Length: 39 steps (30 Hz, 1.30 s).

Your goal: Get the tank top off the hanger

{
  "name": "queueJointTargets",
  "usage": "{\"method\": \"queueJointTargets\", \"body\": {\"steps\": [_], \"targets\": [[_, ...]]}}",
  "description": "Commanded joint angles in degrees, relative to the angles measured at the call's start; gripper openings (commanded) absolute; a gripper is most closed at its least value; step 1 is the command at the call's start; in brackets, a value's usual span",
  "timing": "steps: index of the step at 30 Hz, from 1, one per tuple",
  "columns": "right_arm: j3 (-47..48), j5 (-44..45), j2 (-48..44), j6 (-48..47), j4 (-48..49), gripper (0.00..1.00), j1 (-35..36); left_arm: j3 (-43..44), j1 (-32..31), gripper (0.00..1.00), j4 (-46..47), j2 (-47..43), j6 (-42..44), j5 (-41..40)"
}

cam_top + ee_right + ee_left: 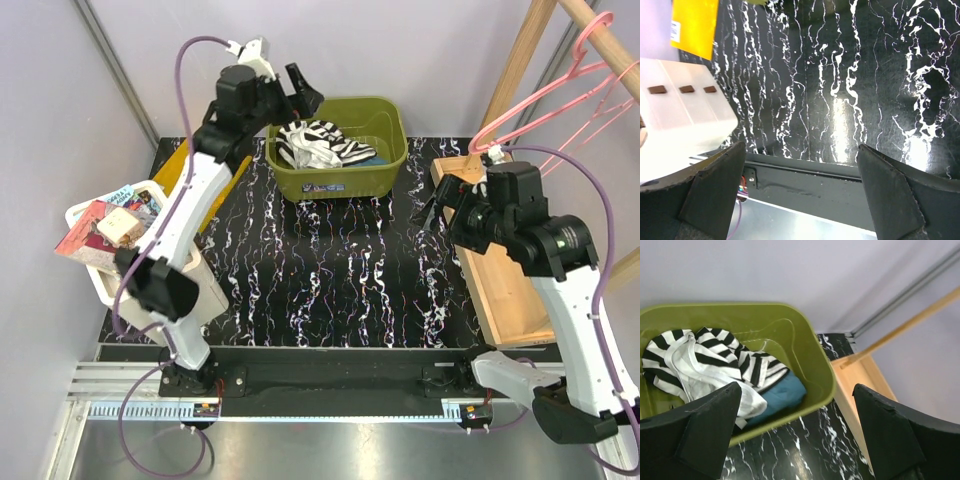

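The black-and-white striped tank top lies crumpled in the green bin at the back of the table, off any hanger. In the left wrist view the tank top rests on a blue cloth inside the bin. Empty pink hangers hang from the wooden rod at the upper right. My left gripper is open and empty above the bin's left rim; it also shows in the left wrist view. My right gripper is open and empty over the table's right side, and shows in its own wrist view.
A white container with books and boxes stands at the left edge, also in the right wrist view. A yellow board lies flat behind it. The wooden rack's base and post stand along the right.
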Motion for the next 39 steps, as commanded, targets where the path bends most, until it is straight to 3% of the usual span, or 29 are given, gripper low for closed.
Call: {"method": "queueJointTargets", "body": {"steps": [1,8,16,25,31,39], "targets": [[2.1,-2.0,2.7,-3.1,3.4,1.0,0.5,-10.4,-1.6,0.99,0.4,-10.9,-0.1,4.1],[2.4,-6.2,8.1,-2.5,9.2,1.0,1.2,-42.3,-10.6,0.99,4.8,-34.3,-0.8,5.1],[4.2,-3.6,16.3,-0.6,12.6,1.0,11.1,-61.7,-19.2,0.99,1.6,-54.2,-0.3,3.2],[-16.4,-10.8,10.8,6.7,32.2,1.0,11.8,-71.2,-19.3,0.99,-0.9,-63.8,-3.0,6.8],[-32.3,-14.6,9.0,17.0,45.7,1.0,12.6,-82.7,-19.3,0.99,8.8,-68.8,-7.5,13.4],[-54.5,-12.3,-6.2,28.4,61.6,1.0,13.3,-97.8,-19.2,0.99,26.4,-74.3,-16.5,20.6]]}}
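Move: The striped tank top already lies in the green basket, about 12 cm ahead of the empty left hand, 3 cm to its right and 32 cm below; the basket's middle is some 3 cm farther right. The yellow folder lies about 21 cm left and 3 cm back of that hand, the white bin some 30 cm left and 24 cm back. From the right hand the striped tank top is roughly 38 cm ahead, 22 cm left and 26 cm below. Open left hand draws back some 35 cm from the basket and sinks, while the right sinks about 20, leftward. ##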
